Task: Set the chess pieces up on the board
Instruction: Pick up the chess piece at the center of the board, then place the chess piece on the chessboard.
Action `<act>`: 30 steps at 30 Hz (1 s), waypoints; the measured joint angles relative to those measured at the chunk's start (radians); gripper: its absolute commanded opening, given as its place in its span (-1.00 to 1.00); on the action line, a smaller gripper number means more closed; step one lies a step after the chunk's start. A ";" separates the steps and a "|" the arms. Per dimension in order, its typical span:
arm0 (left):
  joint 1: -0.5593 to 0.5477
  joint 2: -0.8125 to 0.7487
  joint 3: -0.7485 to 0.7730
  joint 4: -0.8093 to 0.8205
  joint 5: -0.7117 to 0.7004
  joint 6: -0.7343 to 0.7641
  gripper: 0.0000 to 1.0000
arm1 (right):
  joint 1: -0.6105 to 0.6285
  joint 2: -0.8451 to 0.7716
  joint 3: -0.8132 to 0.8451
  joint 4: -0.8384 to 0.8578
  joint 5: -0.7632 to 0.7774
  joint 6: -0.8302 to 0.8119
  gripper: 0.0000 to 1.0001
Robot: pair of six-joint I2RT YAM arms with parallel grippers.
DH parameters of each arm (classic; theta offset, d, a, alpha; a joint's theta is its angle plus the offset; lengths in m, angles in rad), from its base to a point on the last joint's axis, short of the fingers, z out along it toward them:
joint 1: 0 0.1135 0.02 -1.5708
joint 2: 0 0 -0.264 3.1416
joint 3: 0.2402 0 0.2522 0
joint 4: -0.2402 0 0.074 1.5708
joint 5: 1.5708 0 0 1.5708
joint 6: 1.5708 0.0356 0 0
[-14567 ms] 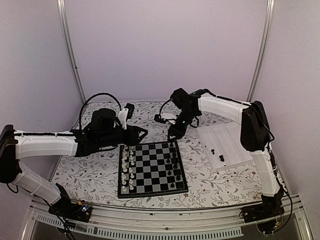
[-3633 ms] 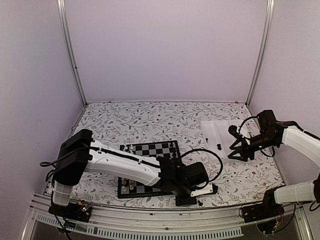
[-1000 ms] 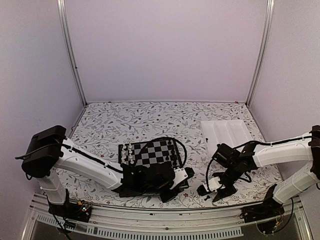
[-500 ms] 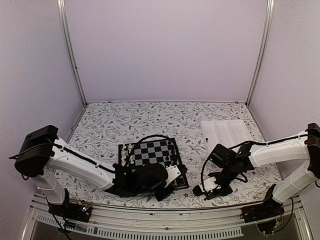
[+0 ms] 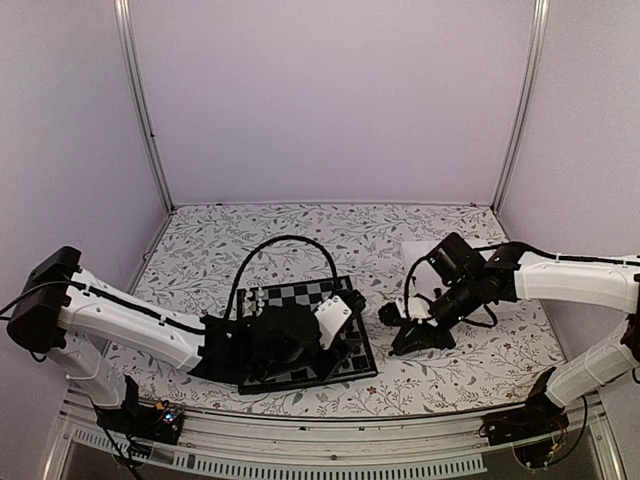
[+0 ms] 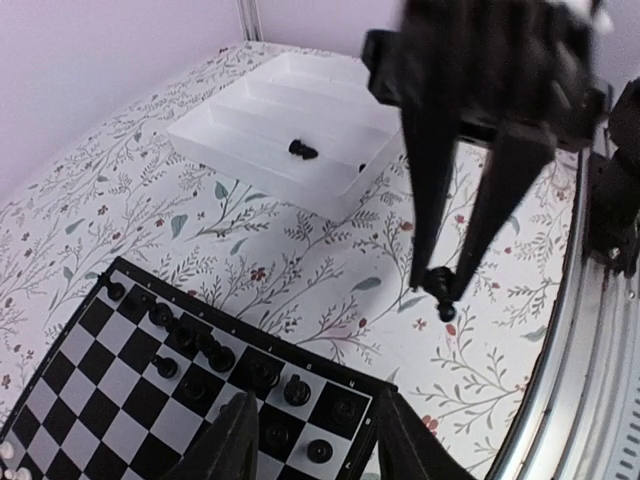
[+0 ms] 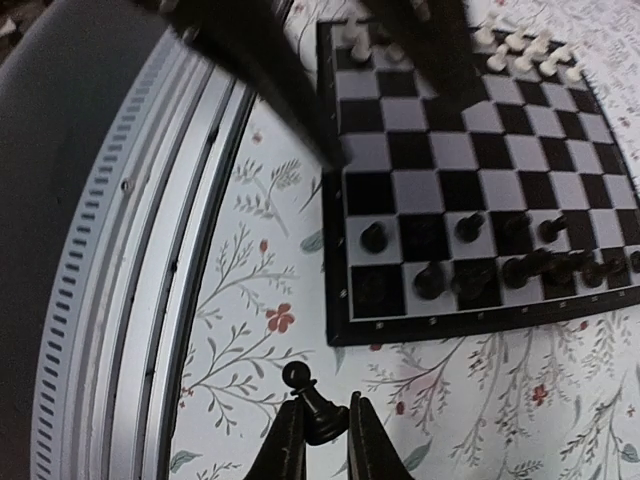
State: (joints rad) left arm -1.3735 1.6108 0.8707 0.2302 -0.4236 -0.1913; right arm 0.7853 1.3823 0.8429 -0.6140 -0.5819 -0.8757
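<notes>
The board (image 5: 300, 300) lies at the centre front, with black chess pieces (image 7: 520, 265) on its two right rows and white ones (image 7: 510, 45) on the left rows. My right gripper (image 5: 389, 317) hangs just right of the board's right rim, shut on a black pawn (image 7: 312, 400), which also shows in the left wrist view (image 6: 441, 286). The pawn is held above the floral table. My left gripper (image 6: 315, 450) is open and empty, low over the board's front right corner (image 6: 345, 410).
A white ridged tray (image 6: 300, 120) stands at the back right, holding a black piece or two (image 6: 302, 150); in the top view my right arm covers part of it (image 5: 420, 250). The table's metal front rail (image 7: 130, 300) runs close by.
My right gripper has risen from the table near the front edge and moved back towards the board's right rim with the pawn. My left gripper has pulled back left over the board.
</notes>
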 measured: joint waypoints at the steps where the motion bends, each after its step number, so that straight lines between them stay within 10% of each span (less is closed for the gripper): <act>1: 0.000 -0.009 0.000 0.017 0.000 0.002 -0.13 | -0.039 -0.007 0.035 0.003 -0.052 0.019 -0.88; 12: 0.000 -0.034 0.076 0.099 0.098 0.105 -0.11 | -0.202 0.005 0.207 -0.004 -0.526 0.161 -0.85; 30: 0.002 -0.006 0.146 0.133 0.151 0.169 -0.26 | -0.202 0.013 0.197 -0.039 -0.585 0.177 -0.81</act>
State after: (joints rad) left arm -1.3716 1.6051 1.0164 0.3630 -0.2722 -0.0223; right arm 0.5835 1.3949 1.0401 -0.6525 -1.1671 -0.6991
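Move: The black chess piece for the left gripper is already pinched in the right gripper's tips, about 12 cm to the left hand's right, level ahead and some 4 cm lower; from the right hand the open left gripper is thus 12 cm left and 4 cm up. The board's near right corner lies roughly 4 cm ahead and 7 cm right of the left hand, 13 cm down, and the black rows' middle some 14 cm ahead, 3 cm right, 12 cm down. Lift the pinched black piece fast with the right gripper, about 12 cm up, first swinging a little forward and partly back, tilting its fingers up towards level, then hold it still. Meanwhile bring the left gripper up some 9 cm and 5 cm to the right towards the piece, its fingers levelling slightly and turning a little clockwise, kept part open without touching yet. ##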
